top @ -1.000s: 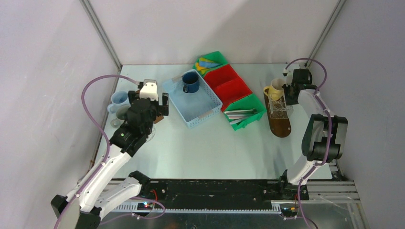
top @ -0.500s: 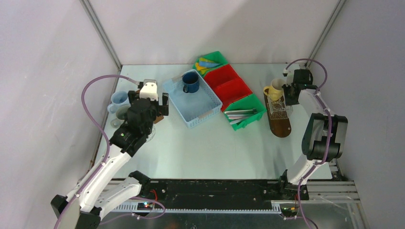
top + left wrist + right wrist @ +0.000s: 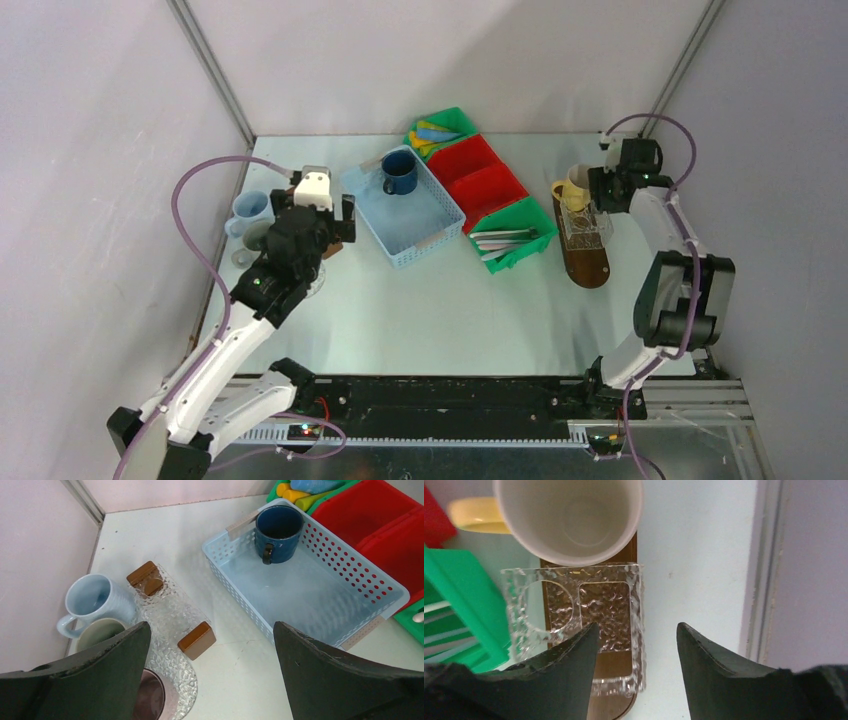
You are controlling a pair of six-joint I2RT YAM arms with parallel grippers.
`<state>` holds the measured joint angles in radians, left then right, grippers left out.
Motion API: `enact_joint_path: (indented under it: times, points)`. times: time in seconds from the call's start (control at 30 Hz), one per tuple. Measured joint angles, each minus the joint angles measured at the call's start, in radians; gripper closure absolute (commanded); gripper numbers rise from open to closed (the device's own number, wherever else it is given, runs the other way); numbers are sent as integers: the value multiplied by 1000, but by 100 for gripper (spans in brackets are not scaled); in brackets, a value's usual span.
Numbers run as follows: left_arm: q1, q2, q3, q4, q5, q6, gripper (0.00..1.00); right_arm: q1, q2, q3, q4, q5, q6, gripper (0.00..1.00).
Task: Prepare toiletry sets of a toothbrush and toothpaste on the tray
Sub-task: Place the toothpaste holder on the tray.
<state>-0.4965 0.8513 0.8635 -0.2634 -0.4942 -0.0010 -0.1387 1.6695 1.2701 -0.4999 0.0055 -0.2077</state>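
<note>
The dark brown tray [image 3: 590, 265] lies at the right. A cream mug [image 3: 578, 186] with a yellow handle stands on its far end, empty inside [image 3: 569, 520]. Just nearer on the tray [image 3: 616, 665] rests a clear textured glass holder [image 3: 579, 625]. My right gripper [image 3: 638, 630] hangs open over the holder's right edge, holding nothing; it sits beside the mug [image 3: 600, 195]. My left gripper [image 3: 211, 630] is wide open and empty above a second glass holder [image 3: 170, 612] with brown blocks. Pale toothbrushes [image 3: 510, 240] lie in a green bin, and coloured tubes [image 3: 432, 132] in the far green bin.
A light blue perforated basket [image 3: 350, 585] holds a dark blue mug [image 3: 277, 527]. Pale blue [image 3: 95, 597], grey [image 3: 100, 632] and pink [image 3: 150, 700] mugs crowd the left wall. Red bins [image 3: 480, 180] sit mid-table. The right wall [image 3: 799, 580] is close to the tray.
My right gripper has opened and let go of the mug, which now rests on the tray, and the wrist has drawn back a little. The left arm has not moved.
</note>
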Motion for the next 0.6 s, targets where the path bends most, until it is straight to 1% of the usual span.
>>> enact_joint_path:
  times: [0.2,0.3,0.37,0.4,0.43,0.6]
  points:
    - [0,63,27,-18,38,-56,0,0,-184,18,-7,14,61,26]
    - [2,132,91,-55,60,-100,0,0,-288,28,-8,7,123,22]
    - [5,176,135,-71,67,-129,0,6,-341,30,-6,-10,167,18]
    - [6,196,157,-78,71,-140,0,11,-369,30,-6,-21,194,7]
    - [8,226,186,-88,74,-156,0,16,-390,29,-3,-34,216,2]
    - [21,355,277,-99,84,-197,0,83,-546,-60,78,-116,336,1]
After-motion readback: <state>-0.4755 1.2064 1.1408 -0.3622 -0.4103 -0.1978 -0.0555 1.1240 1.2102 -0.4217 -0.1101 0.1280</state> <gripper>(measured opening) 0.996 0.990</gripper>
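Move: From the opening right hand, the clear toothpaste holder's middle lies about 4 cm to the left, 2 cm back and 6 cm below. The yellow mug stands 6 cm ahead and 6 cm left, the green toothbrush bin 4 cm back and 21 cm left. From the left hand, the navy mug is some 19 cm ahead, 14 cm right and 23 cm below; its blue basket's middle is 13 cm ahead and 15 cm right. Right hand opens fully, rising 20 cm off the holder, tipping up; open left hand advances towards the navy mug. ##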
